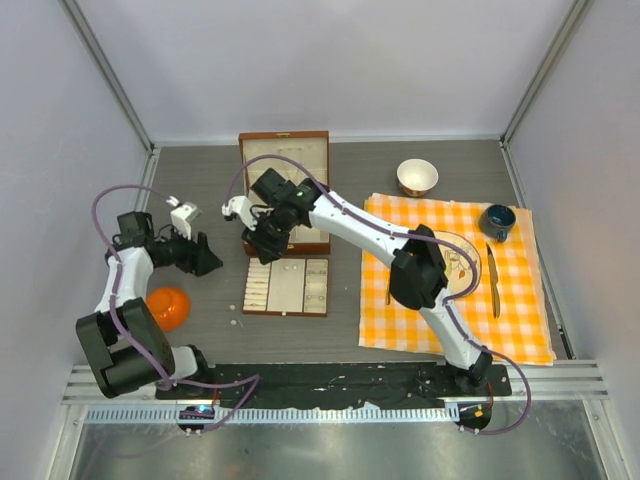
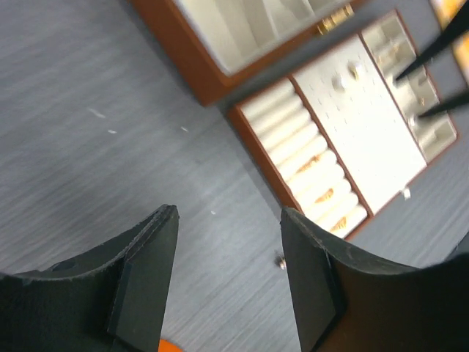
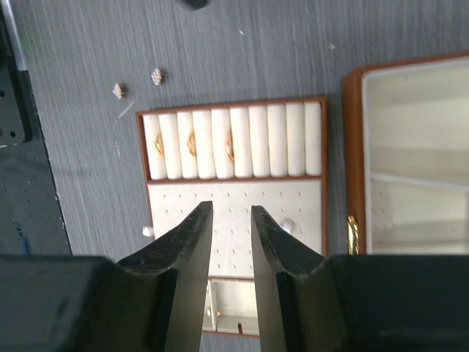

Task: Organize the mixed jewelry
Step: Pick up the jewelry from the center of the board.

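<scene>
The open brown jewelry box lies mid-table, its cream-lined tray (image 1: 285, 314) in front of the raised lid (image 1: 285, 165). Three gold rings (image 3: 192, 143) sit in the tray's ring rolls (image 3: 249, 139), and two pale studs rest on the perforated panel. Two loose pieces (image 3: 119, 91) lie on the grey table beside the tray, and the left wrist view shows one tiny stud (image 2: 280, 261) near that finger. My right gripper (image 3: 231, 213) hovers over the tray, jaws slightly apart and empty. My left gripper (image 2: 229, 213) hangs open left of the tray (image 2: 270, 155), holding nothing.
An orange object (image 1: 168, 305) sits by the left arm. A yellow checked cloth (image 1: 520, 320) on the right carries a plate (image 1: 465, 250), gold cutlery (image 1: 493, 280) and a blue cup (image 1: 496, 220). A small bowl (image 1: 417, 177) stands behind it.
</scene>
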Robot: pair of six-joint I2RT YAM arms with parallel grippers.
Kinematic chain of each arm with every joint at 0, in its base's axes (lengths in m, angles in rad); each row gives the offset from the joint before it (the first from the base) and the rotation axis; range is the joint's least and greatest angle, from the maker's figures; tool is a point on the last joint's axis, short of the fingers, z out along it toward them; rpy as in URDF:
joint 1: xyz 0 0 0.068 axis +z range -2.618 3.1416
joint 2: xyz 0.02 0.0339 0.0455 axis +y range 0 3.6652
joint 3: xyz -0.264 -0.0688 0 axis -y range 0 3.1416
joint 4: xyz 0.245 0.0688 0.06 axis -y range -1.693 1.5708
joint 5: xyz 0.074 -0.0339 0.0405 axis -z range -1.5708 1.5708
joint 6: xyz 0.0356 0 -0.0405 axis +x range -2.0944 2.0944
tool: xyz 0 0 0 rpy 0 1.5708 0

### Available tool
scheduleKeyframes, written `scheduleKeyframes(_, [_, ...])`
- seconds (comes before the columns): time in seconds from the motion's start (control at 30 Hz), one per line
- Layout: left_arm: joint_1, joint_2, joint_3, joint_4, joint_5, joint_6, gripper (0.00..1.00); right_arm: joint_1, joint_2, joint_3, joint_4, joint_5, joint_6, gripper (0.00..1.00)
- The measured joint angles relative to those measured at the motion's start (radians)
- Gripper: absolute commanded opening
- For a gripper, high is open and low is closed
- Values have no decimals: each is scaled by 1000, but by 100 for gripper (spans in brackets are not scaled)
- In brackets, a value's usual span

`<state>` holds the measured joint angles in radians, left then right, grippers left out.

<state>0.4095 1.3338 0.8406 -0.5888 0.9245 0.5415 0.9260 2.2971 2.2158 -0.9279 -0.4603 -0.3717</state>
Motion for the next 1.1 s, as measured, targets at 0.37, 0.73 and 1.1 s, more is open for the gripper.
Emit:
scheduleKeyframes(0.37, [-240,-171,-118,-172,-226,257,62,-74,-197,-217,32,121,-19,33])
scheduleKeyframes(0.73, [-387,-213,-230,-160,-447,306,60,-80,-262,-373,60,164,-19,31])
scheduleKeyframes(1.1, [-549,-215,-275,-69,-588,230,59,-86,-262,-397,70,177,-19,30])
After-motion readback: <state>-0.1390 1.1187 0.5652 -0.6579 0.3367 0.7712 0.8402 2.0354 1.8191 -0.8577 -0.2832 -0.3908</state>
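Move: For my left hand it is the nearer of two loose earrings beside the tray, roughly 9 cm back, 6 cm to the right and 11 cm below; the second lies about 4 cm behind that earring, and the orange ball 9 cm back, 8 cm to the left of my hand. My right hand has the white studs on the tray's board about 3 cm ahead, 5 cm right and 9 cm down, the ring rolls 2 cm back and 3 cm left, the box clasp 7 cm ahead and 4 cm right. I swing my left hand back and down, some 9 cm each, and about 5 cm right, in towards the loose earring, tipping the open fingers from a forward-right slant to nearly straight down. Meanwhile my right hand carries its slightly open fingers about 9 cm right and a little forward, across the studs on the board, rising 2 cm, then sinking 3 cm and halting above the tray. ##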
